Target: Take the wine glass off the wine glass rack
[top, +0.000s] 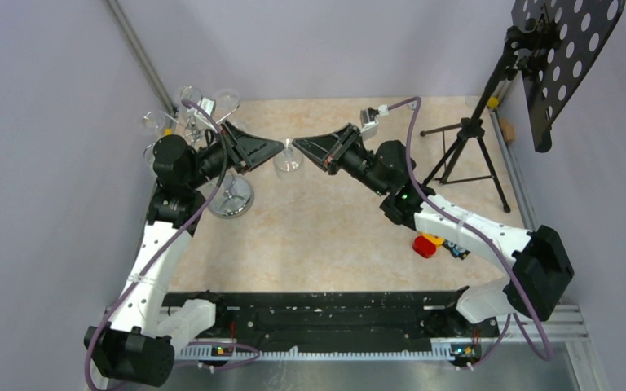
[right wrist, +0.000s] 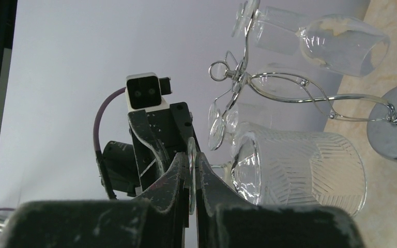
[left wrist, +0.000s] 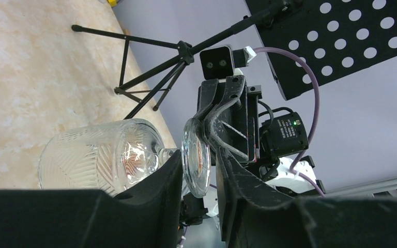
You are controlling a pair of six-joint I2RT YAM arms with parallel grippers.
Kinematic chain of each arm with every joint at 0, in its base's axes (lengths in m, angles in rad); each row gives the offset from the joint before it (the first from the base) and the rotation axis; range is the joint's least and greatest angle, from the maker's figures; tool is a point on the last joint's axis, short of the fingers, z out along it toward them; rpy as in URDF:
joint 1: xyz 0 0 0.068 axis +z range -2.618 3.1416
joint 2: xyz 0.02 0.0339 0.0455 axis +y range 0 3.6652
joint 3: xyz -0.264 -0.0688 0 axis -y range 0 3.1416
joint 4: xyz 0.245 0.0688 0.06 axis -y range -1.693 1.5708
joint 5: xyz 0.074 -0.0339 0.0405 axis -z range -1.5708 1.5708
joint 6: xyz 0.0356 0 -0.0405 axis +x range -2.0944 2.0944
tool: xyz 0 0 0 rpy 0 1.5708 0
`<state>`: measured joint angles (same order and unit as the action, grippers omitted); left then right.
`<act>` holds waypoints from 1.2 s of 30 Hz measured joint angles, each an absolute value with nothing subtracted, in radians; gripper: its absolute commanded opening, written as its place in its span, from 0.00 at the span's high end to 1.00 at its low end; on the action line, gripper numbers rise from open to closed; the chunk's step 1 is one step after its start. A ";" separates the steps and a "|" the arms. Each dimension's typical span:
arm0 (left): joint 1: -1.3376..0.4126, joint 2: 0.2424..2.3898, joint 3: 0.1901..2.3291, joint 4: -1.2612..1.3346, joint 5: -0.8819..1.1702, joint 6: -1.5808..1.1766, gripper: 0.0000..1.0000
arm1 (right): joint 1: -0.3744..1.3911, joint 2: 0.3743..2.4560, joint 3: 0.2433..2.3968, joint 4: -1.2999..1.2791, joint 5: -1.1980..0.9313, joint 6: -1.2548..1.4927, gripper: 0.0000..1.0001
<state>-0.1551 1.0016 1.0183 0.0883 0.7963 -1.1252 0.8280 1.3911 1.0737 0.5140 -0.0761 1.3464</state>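
A clear ribbed wine glass (top: 288, 160) hangs in the air between the two arms, its bowl (left wrist: 98, 160) pointing down toward the table. My right gripper (right wrist: 192, 155) is shut on the rim of the glass's round foot (right wrist: 191, 173). From the other side, my left gripper (left wrist: 200, 160) straddles the same foot (left wrist: 196, 157); its jaws stand partly apart and a gap shows beside the disc. The chrome wine glass rack (top: 230, 198) stands behind the left arm, and the right wrist view shows its curled arms (right wrist: 284, 85).
Other glasses (right wrist: 336, 44) hang from the rack (top: 227, 99). A black tripod music stand (top: 465, 155) with a perforated desk (top: 566, 49) stands at the back right. A red and yellow object (top: 426, 244) lies beside the right arm.
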 measured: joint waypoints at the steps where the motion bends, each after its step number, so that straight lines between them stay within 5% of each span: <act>1: -0.155 1.003 1.018 0.087 0.797 -1.127 0.70 | 0.828 1.393 1.074 0.517 -0.077 1.346 1.00; 4: -0.153 1.004 1.018 0.082 0.797 -1.127 0.78 | 0.828 1.403 1.076 0.542 -0.080 1.345 1.00; 8: -0.152 1.004 1.018 0.062 0.815 -1.129 1.00 | 0.820 1.430 1.091 0.574 -0.086 1.341 1.00; 11: -0.144 1.010 1.018 0.052 0.813 -1.143 1.00 | 0.813 1.455 1.103 0.600 -0.104 1.330 1.00; 17: -0.146 1.023 1.018 0.049 0.827 -1.151 1.00 | 0.811 1.464 1.121 0.571 -0.111 1.302 0.39; 21: -0.159 1.025 1.018 0.046 0.852 -1.175 1.00 | 0.816 1.453 1.120 0.576 -0.086 1.279 0.18; 36: -0.159 1.032 1.028 0.458 0.813 -1.639 1.00 | 0.813 1.311 0.854 0.830 0.068 1.193 0.16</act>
<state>-0.1593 1.0321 1.0283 0.4583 0.8131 -1.6394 0.8127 1.3106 0.8536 0.8303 0.0685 1.1931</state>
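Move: The wine glass hangs mouth-down from the right fingers. Its foot rim is already between the left hand's parted fingers, and its middle is about 3 cm right, 2 cm ahead and 7 cm below the left hand. The rack hub is some 19 cm left, 3 cm ahead and 3 cm below. The nearest racked glass is roughly 12 cm left, 9 cm ahead and 9 cm below. From the right hand, the held glass's middle lies about 3 cm left, 2 cm ahead and 7 cm below. Sinking barely 1 cm, the left hand shuts its fingers on the rim of the glass's foot while the right keeps its pinch. The right then opens wide, lets go and backs off about 5 cm to the right. With the rim gripped, the left hand lifts some 7 cm and tips its fingertips up about 20 degrees. ##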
